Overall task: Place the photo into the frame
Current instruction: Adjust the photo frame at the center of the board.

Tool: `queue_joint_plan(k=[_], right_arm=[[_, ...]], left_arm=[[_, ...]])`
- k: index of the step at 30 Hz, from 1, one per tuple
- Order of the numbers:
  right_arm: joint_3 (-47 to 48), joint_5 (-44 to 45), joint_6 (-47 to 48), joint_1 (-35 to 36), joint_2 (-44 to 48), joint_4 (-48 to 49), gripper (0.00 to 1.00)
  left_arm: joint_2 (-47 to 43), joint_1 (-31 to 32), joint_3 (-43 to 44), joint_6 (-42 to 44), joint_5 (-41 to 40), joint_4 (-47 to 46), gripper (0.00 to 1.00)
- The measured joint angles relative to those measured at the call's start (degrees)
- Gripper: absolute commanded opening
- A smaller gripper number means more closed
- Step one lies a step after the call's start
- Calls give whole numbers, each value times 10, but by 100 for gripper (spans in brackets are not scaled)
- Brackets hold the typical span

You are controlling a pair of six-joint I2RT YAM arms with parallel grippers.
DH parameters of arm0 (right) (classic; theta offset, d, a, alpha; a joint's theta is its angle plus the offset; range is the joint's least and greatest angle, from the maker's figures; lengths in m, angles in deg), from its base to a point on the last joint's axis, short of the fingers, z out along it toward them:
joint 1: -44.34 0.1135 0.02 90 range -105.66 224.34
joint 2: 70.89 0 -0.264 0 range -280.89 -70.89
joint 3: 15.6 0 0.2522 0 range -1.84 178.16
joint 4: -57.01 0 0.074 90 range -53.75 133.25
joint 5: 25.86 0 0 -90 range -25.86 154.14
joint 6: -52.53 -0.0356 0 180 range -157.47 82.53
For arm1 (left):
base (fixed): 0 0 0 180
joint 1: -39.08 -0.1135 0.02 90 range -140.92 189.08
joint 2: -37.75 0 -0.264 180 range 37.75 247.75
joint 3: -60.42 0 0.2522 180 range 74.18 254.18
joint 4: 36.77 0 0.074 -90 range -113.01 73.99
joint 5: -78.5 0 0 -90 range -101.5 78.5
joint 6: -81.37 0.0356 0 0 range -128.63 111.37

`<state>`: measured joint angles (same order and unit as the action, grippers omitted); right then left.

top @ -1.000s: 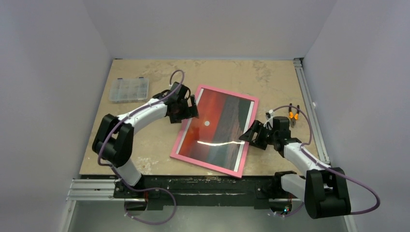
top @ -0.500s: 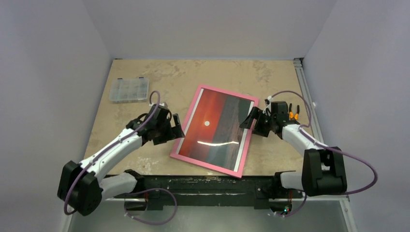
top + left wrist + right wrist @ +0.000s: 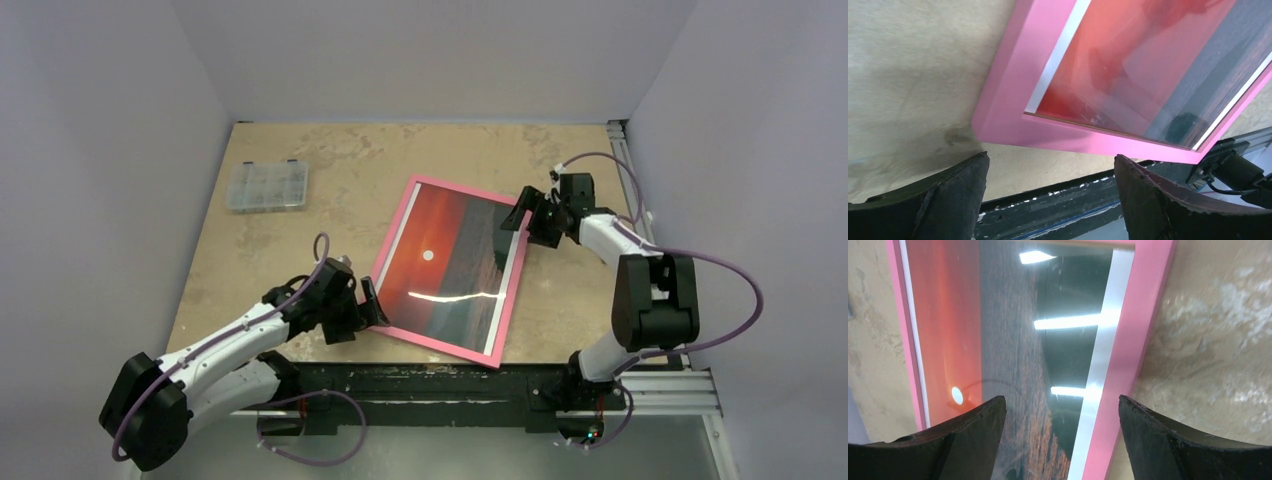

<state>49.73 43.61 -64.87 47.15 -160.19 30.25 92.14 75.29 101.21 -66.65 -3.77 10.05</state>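
The pink frame lies flat and slanted on the table, with the sunset photo showing inside it under a reflecting pane. My left gripper sits open at the frame's near-left corner. In the left wrist view that corner of the frame and photo lie just beyond my left gripper, nothing between the fingers. My right gripper hangs open over the far-right corner. In the right wrist view its gripper straddles the frame's right rail and the photo from above.
A clear plastic compartment box lies at the far left of the table. An aluminium rail runs along the right edge. The black front rail lies just in front of the frame's near edge, close to my left fingers.
My left arm swung from the frame's far-left edge down to its near-left corner. The right gripper travelled from the near right side to the far-right corner and opened wider. The frame stayed put.
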Motion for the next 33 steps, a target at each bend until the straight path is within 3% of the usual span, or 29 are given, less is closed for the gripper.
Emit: queue_joint_plan(k=[16, 28, 33], right_arm=[[227, 75, 48, -7, -150, -45, 82], [407, 73, 62, -7, -329, -82, 83], [432, 50, 74, -7, -356, -95, 83]], left_arm=[[19, 19, -36, -70, 37, -113, 91], [23, 19, -58, -99, 59, -160, 91], [50, 19, -59, -113, 80, -195, 91]])
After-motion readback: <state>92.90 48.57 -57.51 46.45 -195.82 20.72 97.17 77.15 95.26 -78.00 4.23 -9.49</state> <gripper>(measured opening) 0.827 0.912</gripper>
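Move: Just to the left of the left hand, about 4 cm over and 3 cm ahead, is the frame's near-left corner, roughly 2 cm lower; the frame's middle lies some 20 cm ahead and 27 cm right, the board's near edge about 11 cm straight back. From the right hand the frame's far-right corner is about 11 cm ahead, 4 cm right and 5 cm down; the frame's middle is 12 cm back and 25 cm left. Sweeping forward about 16 cm along the frame's right side, the open right hand rises slightly, then sinks some 5 cm from that height beyond the far-right corner. The open left hand works about 5 cm rightward at the near-left corner, pushing the frame's near end to the right, while rolling some 15 degrees so its fingers point farther right. ##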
